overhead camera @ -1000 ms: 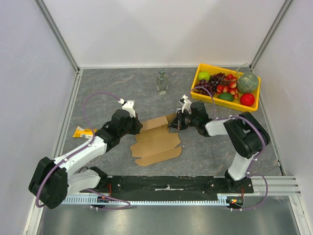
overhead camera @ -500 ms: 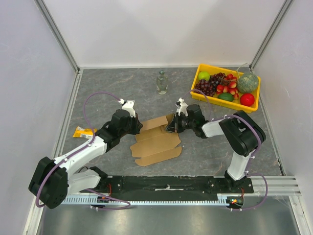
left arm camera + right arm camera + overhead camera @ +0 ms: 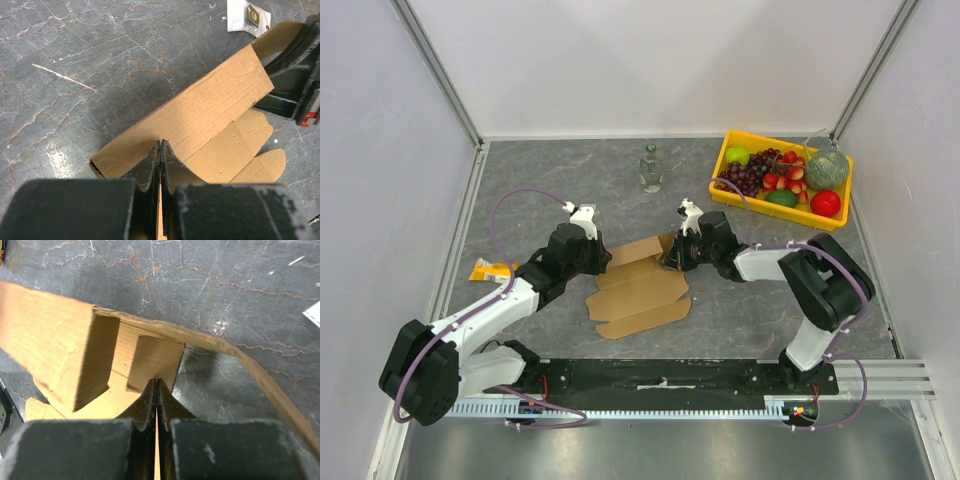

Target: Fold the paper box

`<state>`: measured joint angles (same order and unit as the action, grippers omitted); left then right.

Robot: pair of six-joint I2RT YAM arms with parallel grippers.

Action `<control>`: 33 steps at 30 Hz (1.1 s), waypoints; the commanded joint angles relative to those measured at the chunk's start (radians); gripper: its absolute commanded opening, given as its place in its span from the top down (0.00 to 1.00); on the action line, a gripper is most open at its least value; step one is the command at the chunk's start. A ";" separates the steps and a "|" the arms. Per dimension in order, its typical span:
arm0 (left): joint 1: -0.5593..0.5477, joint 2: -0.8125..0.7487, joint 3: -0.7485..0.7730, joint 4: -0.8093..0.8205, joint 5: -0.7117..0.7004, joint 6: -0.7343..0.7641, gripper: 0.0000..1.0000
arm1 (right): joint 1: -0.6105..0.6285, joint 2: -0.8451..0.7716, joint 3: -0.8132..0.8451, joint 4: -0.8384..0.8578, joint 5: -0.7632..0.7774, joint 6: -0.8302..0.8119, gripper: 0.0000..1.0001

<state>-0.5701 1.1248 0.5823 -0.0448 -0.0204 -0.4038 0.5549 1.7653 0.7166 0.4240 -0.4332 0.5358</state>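
Note:
The paper box (image 3: 640, 295) lies as a brown cardboard sheet, mostly flat, on the grey table between my arms. My left gripper (image 3: 604, 262) is shut, and its tips (image 3: 160, 143) press down on the left end of the sheet's far panel (image 3: 200, 115). My right gripper (image 3: 669, 259) is shut too. Its tips (image 3: 157, 381) sit at the foot of a raised end flap (image 3: 155, 362), beside a folded-up side wall (image 3: 50, 345). A curled strip of cardboard (image 3: 250, 367) arcs over to the right. Neither gripper holds any cardboard between its fingers.
A yellow tray (image 3: 722, 162) of fruit stands at the back right and a glass bottle (image 3: 651, 168) at the back middle. A yellow packet (image 3: 492, 269) lies left of the left arm. A small white packet (image 3: 248, 15) lies on the table beyond the box.
The right gripper has shifted a little to the left, in against the box's right end. The left arm has not moved.

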 commanded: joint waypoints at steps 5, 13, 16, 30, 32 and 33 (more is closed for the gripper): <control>-0.004 0.003 -0.002 -0.006 0.000 -0.023 0.98 | -0.007 -0.285 0.095 -0.330 0.189 -0.219 0.80; -0.004 -0.008 -0.001 -0.013 -0.009 -0.021 0.98 | -0.021 -0.382 0.208 -0.593 0.327 -0.502 0.43; -0.004 -0.005 0.001 -0.015 -0.009 -0.021 0.98 | -0.024 -0.359 0.244 -0.651 0.323 -0.583 0.39; -0.004 -0.005 0.007 -0.020 -0.004 -0.021 0.98 | -0.046 -0.201 0.345 -0.699 0.251 -0.717 0.40; -0.004 -0.003 0.008 -0.020 -0.006 -0.021 0.98 | -0.046 -0.188 0.353 -0.697 0.252 -0.717 0.42; -0.005 -0.002 0.008 -0.020 -0.004 -0.021 0.98 | -0.046 -0.182 0.356 -0.699 0.252 -0.717 0.43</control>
<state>-0.5701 1.1248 0.5823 -0.0456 -0.0216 -0.4038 0.5129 1.5665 1.0145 -0.2752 -0.1844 -0.1505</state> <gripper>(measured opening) 0.025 0.582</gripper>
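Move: The box's end flap stands out rightward from the far right corner; its middle is about 6 cm ahead of the right hand, 3 cm to its right and 1 cm above. The folded box wall's middle is some 7 cm left and 4 cm ahead, level in height. The small sachet lies about 8 cm ahead, 7 cm right and 3 cm below. From the left hand that flap is roughly 15 cm right, 5 cm ahead and slightly below. The right fingertips, shut, come free of the small side tab at the box's corner and lift about 11 cm, opening past half, then move right and sink some 5 cm to the end flap's free end. The hand ends about 8 cm right and 4 cm forward, its wrist turned nearly 40 degrees so the fingers point more steeply down and forward. The left hand stays, shut, at the folded wall. ##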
